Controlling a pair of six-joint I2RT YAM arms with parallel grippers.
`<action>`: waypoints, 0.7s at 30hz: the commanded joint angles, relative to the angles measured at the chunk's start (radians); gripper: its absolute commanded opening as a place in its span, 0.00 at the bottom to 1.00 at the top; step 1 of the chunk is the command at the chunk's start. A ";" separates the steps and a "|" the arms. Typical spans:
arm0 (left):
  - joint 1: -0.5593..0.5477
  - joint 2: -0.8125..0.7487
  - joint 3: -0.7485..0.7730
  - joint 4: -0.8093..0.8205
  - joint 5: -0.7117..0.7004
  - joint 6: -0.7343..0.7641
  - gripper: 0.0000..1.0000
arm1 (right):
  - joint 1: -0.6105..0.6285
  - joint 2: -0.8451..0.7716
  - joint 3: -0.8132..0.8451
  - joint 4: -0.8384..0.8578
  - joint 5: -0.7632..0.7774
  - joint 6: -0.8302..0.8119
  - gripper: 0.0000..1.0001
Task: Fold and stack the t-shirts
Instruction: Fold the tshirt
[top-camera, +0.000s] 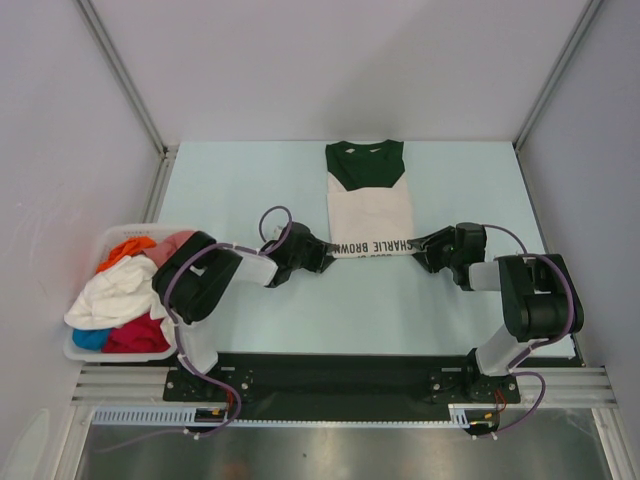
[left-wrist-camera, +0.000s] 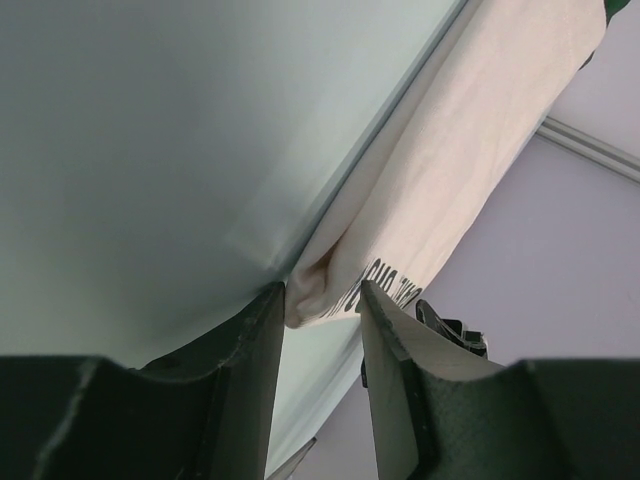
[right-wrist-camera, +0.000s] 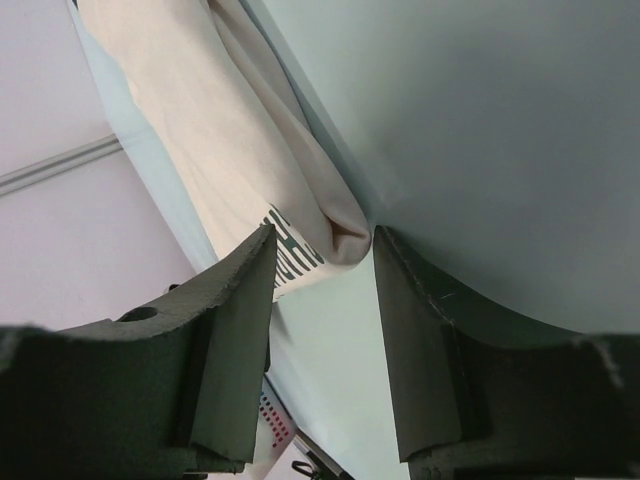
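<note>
A cream-white t-shirt with a dark green top and dark print lies folded into a long strip at the middle of the table. My left gripper is at its near left corner and my right gripper at its near right corner. In the left wrist view the left gripper stands open with the shirt's bunched corner between its fingertips. The right gripper likewise straddles the shirt's other near corner, with a gap still showing. More t-shirts, white, orange, red and blue, are piled in the basket.
The white plastic basket stands at the table's left edge beside the left arm. Metal frame posts and pale walls close in the table on the left, right and back.
</note>
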 joint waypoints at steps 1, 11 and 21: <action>0.003 0.039 0.005 -0.060 -0.010 0.006 0.43 | -0.002 0.021 -0.015 -0.095 0.038 -0.028 0.49; 0.016 0.066 -0.003 -0.028 0.013 0.021 0.29 | -0.005 0.050 0.009 -0.104 0.026 -0.034 0.32; 0.014 0.028 -0.061 0.024 0.092 0.056 0.00 | -0.003 -0.039 -0.017 -0.207 0.004 -0.068 0.00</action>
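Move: The near left corner of the folded t-shirt lies just at the left hand's open fingertips, about 1 cm lower; the near right corner sits the same way between the right hand's open fingers, about 1 cm lower. From the left hand, the lettering's middle is some 2 cm ahead and 9 cm right, and the green collar roughly 24 cm ahead and 8 cm right. From the right hand, that collar is about 24 cm ahead and 12 cm left. Down by only about 1 cm, both hands sink almost in place over the t-shirt's near corners while their fingers, half open and already straddling the cloth, close fully, each pinching its corner. The right hand tips down about 5 degrees and eases back nearly 1 cm as it shuts; the left hardly shifts sideways. ##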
